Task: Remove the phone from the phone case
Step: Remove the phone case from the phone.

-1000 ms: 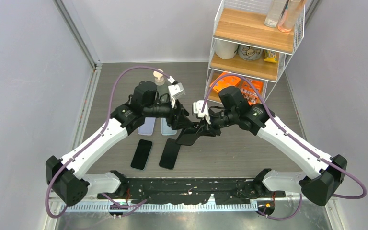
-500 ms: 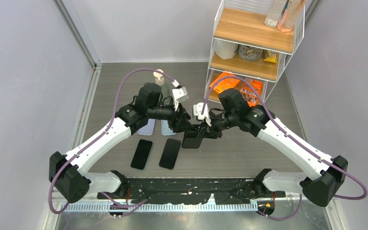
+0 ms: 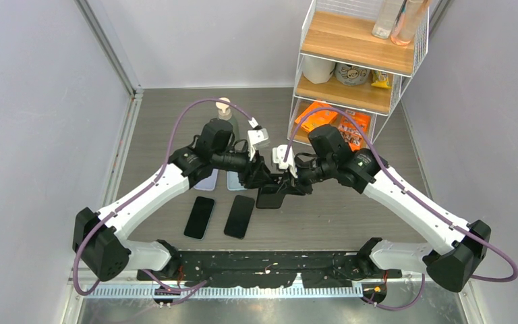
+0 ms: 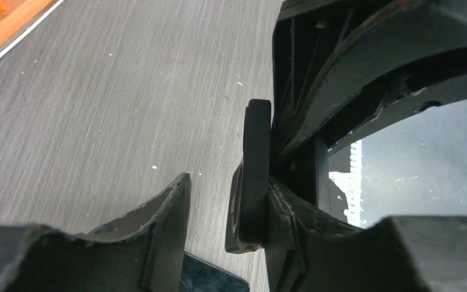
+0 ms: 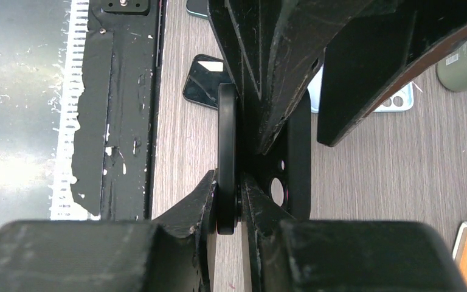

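Seen edge-on in the right wrist view, a black phone [image 5: 226, 140] case sits between the jaws of my right gripper [image 5: 228, 179], which is shut on it. The rest of that case [image 5: 299, 164], with round camera holes, shows face-on just right of that gripper's finger. In the left wrist view the black slab [image 4: 255, 164] leans on the right finger of my left gripper [image 4: 228, 182]. The left finger [image 4: 173, 213] stands apart, so the jaws are open. From above, both grippers [image 3: 264, 181] [image 3: 289, 185] meet over a black slab [image 3: 270, 198].
Two black phones [image 3: 199, 217] [image 3: 239, 216] lie flat near the front. Two pale cases [image 3: 208, 179] [image 3: 233, 182] lie half under the left arm. A bottle [image 3: 224, 111] stands behind. A wire shelf [image 3: 351, 67] of goods fills the back right. Grey walls close both sides.
My left arm has come down a little and shifted slightly right. The black piece between them has gone from tilted to level. The left jaws have narrowed a little.
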Available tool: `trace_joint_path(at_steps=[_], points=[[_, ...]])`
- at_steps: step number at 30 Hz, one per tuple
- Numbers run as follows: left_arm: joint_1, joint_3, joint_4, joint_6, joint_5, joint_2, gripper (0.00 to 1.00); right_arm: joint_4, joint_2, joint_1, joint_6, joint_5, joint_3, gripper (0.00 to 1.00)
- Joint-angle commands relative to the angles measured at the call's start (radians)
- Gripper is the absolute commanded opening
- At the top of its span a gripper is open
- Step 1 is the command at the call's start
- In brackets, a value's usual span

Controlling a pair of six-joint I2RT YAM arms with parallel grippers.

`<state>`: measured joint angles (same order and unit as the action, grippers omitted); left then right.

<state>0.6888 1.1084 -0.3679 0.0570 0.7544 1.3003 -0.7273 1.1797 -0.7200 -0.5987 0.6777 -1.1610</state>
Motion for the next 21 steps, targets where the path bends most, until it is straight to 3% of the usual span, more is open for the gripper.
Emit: trace_joint_path(at_steps=[1, 6, 11, 21], points=[[0.018, -0.002, -0.052, 0.013, 0.069, 0.008, 0.45, 0.177, -0.06, -0.001, 0.004, 0.004, -0.025, 0.05], [0.019, 0.0, -0.06, 0.02, 0.086, 0.008, 0.26, 0.182, -0.064, -0.001, 0.005, -0.004, -0.018, 0.05], [0.017, 0.008, -0.072, 0.036, 0.061, 0.003, 0.0, 0.183, -0.071, -0.001, 0.004, -0.003, -0.011, 0.05], [0.006, 0.012, -0.059, 0.031, -0.045, 0.013, 0.0, 0.153, -0.084, -0.001, -0.012, 0.055, -0.01, 0.05]])
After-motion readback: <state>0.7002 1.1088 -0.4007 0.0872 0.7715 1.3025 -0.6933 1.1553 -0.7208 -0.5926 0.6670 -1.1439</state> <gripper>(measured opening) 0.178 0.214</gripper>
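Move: The black phone in its case hangs from the right gripper. From the left hand its middle is about 2 cm right, 1 cm back and 4 cm below; from the right hand it is some 3 cm left, 1 cm back and 4 cm below. On the table, about 18 cm below the left hand, the nearer bare phone lies roughly 10 cm left and level with it, the light blue case 11 cm left and 15 cm ahead. Close the half-open left gripper on the near, upper edge of the cased phone: draw the hand back about 1.5 cm so that the edge comes midway between the fingers, pinch, then ease roughly half a centimetre forward and down with the grip kept. Keep the right gripper's pinch on the phone, letting that hand rise only about half a centimetre. ##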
